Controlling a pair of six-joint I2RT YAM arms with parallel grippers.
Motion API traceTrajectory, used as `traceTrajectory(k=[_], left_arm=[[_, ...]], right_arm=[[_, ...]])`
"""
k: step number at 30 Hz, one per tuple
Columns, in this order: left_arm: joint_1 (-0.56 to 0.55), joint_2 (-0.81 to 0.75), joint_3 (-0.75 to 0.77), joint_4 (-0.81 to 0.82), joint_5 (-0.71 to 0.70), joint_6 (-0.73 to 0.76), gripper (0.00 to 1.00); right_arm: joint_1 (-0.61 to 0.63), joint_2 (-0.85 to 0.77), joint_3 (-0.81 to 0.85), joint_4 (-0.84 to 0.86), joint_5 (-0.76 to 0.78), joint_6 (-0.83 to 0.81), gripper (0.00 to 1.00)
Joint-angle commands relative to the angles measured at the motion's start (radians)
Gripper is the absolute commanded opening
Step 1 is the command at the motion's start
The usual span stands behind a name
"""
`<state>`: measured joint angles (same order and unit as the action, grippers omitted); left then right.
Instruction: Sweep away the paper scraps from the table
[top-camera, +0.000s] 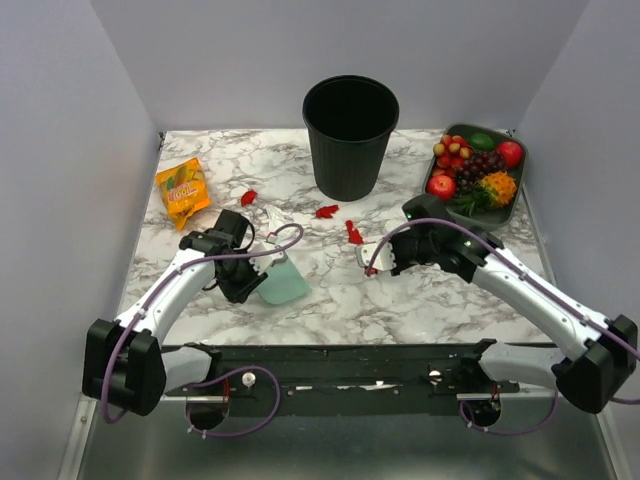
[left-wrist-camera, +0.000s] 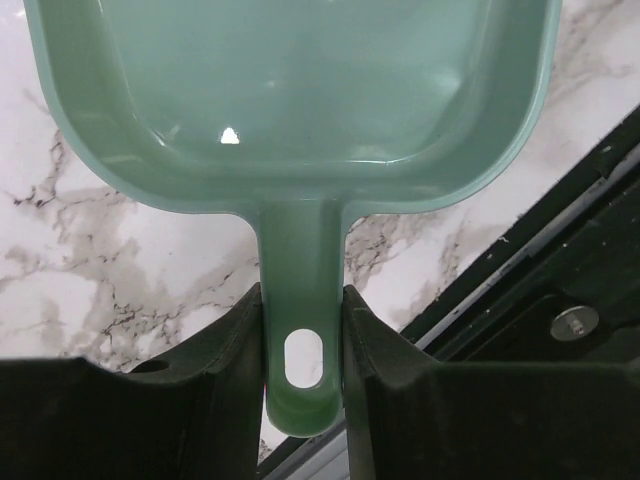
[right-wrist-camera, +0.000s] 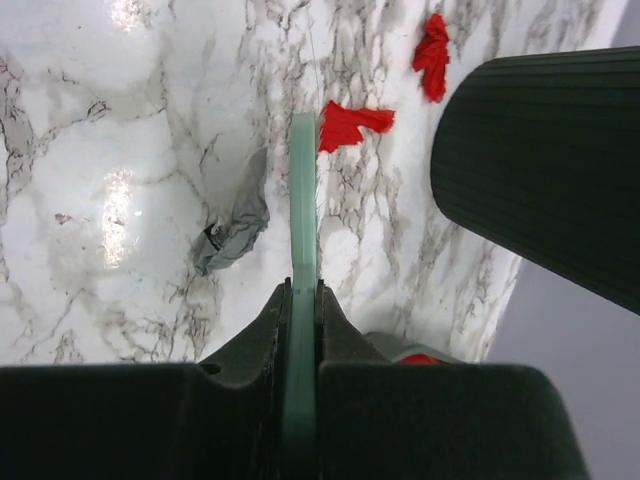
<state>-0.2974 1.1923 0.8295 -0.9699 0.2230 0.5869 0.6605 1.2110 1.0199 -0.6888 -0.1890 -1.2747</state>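
Three red paper scraps (top-camera: 249, 197) (top-camera: 326, 211) (top-camera: 354, 234) lie on the marble table (top-camera: 330, 300) in front of the bin. My left gripper (top-camera: 243, 283) (left-wrist-camera: 303, 300) is shut on the handle of a teal dustpan (top-camera: 283, 282) (left-wrist-camera: 300, 90), which rests at the table's left middle. My right gripper (top-camera: 368, 258) (right-wrist-camera: 303, 290) is shut on a thin teal flat tool (right-wrist-camera: 303, 200), seen edge-on. Its tip is just short of one scrap (right-wrist-camera: 350, 122), and another scrap (right-wrist-camera: 433, 55) lies beyond.
A black bin (top-camera: 350, 135) (right-wrist-camera: 545, 150) stands at the back centre. A tray of fruit (top-camera: 478, 175) sits at the back right, an orange snack packet (top-camera: 183, 190) at the back left. A grey crumpled bit (right-wrist-camera: 235, 228) lies left of the tool.
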Motion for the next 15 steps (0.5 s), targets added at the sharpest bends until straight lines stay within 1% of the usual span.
traceTrajectory(k=[1,3,5,7,9,10,12,13,15], left_arm=[[-0.031,-0.002,0.017,-0.07,0.058,0.128,0.0],[-0.042,0.003,0.014,-0.07,0.041,0.16,0.0],[-0.045,0.024,0.022,-0.078,0.03,0.182,0.0],[-0.043,0.039,0.034,-0.085,0.027,0.176,0.0],[-0.045,0.056,0.04,-0.101,0.042,0.16,0.0],[-0.045,0.056,0.042,-0.104,0.047,0.154,0.0],[-0.052,0.049,0.033,-0.104,0.058,0.134,0.0],[-0.063,0.032,0.017,-0.104,0.056,0.13,0.0],[-0.077,0.015,-0.001,-0.102,0.052,0.117,0.0]], right_arm=[[0.004,-0.085,0.031,-0.06,0.017,0.084,0.01],[0.004,-0.064,0.037,-0.026,0.031,0.135,0.01],[0.005,-0.028,0.039,0.063,0.059,0.189,0.01],[0.004,0.068,0.055,0.145,0.109,0.225,0.0],[0.004,0.149,0.127,0.15,0.125,0.212,0.01],[0.004,0.21,0.155,0.178,0.122,0.21,0.0],[0.004,0.255,0.202,0.242,0.117,0.204,0.01],[0.004,0.277,0.216,0.302,0.099,0.181,0.01],[0.004,0.347,0.253,0.356,0.092,0.167,0.01]])
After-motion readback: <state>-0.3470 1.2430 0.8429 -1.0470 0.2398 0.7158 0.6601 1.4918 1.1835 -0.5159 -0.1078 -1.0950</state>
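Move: The red scrap that the brush in the right hand goes back for lies about 8 cm ahead of this hand and 9 cm to its left, some 16 cm below. The grey scrap is almost under the hand, about 1 cm ahead and 1 cm left; the second red scrap sits roughly 13 cm ahead and 15 cm left, with the black bin some 20 cm ahead and 11 cm left. From the left hand, still holding the dustpan, the first red scrap is about 16 cm ahead and 24 cm right. Still gripping the brush, the right hand lifts about 3 cm, then swings forward and to the left by some 7 and 4 cm while sinking again to slightly below its starting height, turning about 10 degrees clockwise and bringing the brush from over the grey scrap's side to the nearer red scrap; whether the bristles touch cannot be seen. The left hand keeps its hold on the dustpan handle and draws the pan back a couple of centimetres, turning it clockwise by about 10 degrees. ##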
